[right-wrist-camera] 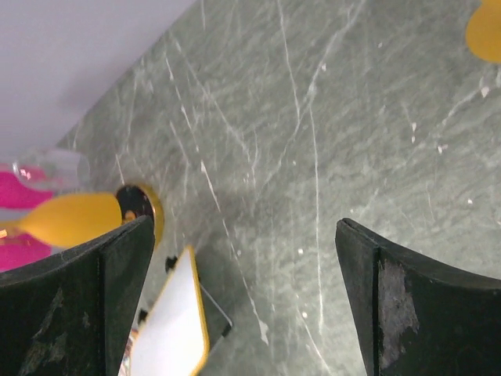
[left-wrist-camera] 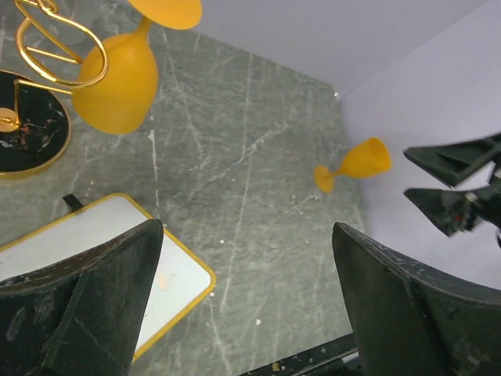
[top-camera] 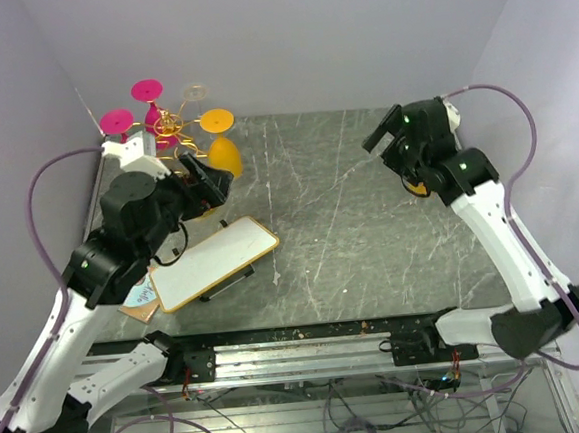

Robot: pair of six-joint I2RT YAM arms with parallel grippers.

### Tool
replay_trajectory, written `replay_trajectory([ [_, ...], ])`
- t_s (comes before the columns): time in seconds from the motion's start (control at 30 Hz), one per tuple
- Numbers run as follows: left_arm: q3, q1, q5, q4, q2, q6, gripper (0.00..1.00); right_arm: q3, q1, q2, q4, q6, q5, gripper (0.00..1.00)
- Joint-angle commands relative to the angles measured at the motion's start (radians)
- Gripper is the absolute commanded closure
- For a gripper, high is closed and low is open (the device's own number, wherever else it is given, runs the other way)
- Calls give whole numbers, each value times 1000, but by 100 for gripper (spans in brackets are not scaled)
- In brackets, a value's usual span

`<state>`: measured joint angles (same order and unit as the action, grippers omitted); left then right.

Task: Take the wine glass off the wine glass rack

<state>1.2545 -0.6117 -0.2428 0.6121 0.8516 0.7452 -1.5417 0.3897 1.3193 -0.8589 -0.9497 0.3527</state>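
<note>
The wine glass rack (top-camera: 167, 126) stands at the table's far left corner, gold wire (left-wrist-camera: 47, 47) over a round black base (left-wrist-camera: 23, 117). Two pink glasses (top-camera: 116, 120), a clear one (top-camera: 194, 92) and an orange wine glass (top-camera: 224, 153) hang from its arms. In the left wrist view that orange glass (left-wrist-camera: 117, 78) hangs bowl down from a ring loop. My left gripper (top-camera: 212, 182) (left-wrist-camera: 246, 235) is open and empty just in front of it. A second orange glass (left-wrist-camera: 356, 164) (top-camera: 417, 184) stands upright at the right. My right gripper (top-camera: 378, 134) (right-wrist-camera: 244, 227) hovers open above the table beside it.
A white board with a gold rim (top-camera: 213, 263) (left-wrist-camera: 78, 251) lies propped at a slant on the near left of the table, with a small card (top-camera: 141, 303) beside it. Purple walls close in the table on the left, back and right.
</note>
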Motion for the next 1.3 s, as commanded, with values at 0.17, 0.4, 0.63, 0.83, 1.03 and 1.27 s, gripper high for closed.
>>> replay_trajectory([
  [0.17,118,13,-17,-5,168,-115,1,343,53,-296,309,140,-188,0],
  [0.4,135,238,282,-110,237,-82,3,613,98,-552,576,233,-159,0],
  [0.63,194,395,305,-76,248,-92,2,727,144,-679,689,320,-100,0],
  [0.83,235,570,292,-29,212,-95,0,759,162,-696,723,380,-76,0],
  [1.03,273,690,319,29,252,-87,0,770,172,-702,745,410,-60,0],
  [1.27,254,834,380,50,313,-80,1,798,186,-736,763,424,-31,0],
])
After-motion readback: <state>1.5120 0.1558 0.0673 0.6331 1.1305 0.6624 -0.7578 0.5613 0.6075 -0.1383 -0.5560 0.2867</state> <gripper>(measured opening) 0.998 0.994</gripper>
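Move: The clear glass hanging at the rack's near-left side is about 17 cm to the left hand's left, 9 cm ahead and 16 cm below it. A pink glass hangs 5 cm farther out and slightly left of that glass; the last hanging yellow one is some 13 cm ahead of the left hand, with no sideways offset. From the right hand, the clear glass lies roughly 47 cm left and 2 cm back; the yellow glass already set down stands 11 cm ahead, 19 cm right. Towards the clear glass and the rack's left side goes the empty left hand: first forward with a slight dip, then sweeping left about 16 cm while rising a little and turning some 25 degrees counter-clockwise, fingers staying wide open. The right hand, also empty and open, backs some 9 cm away from the standing yellow glass, tips up towards level, then holds still. ##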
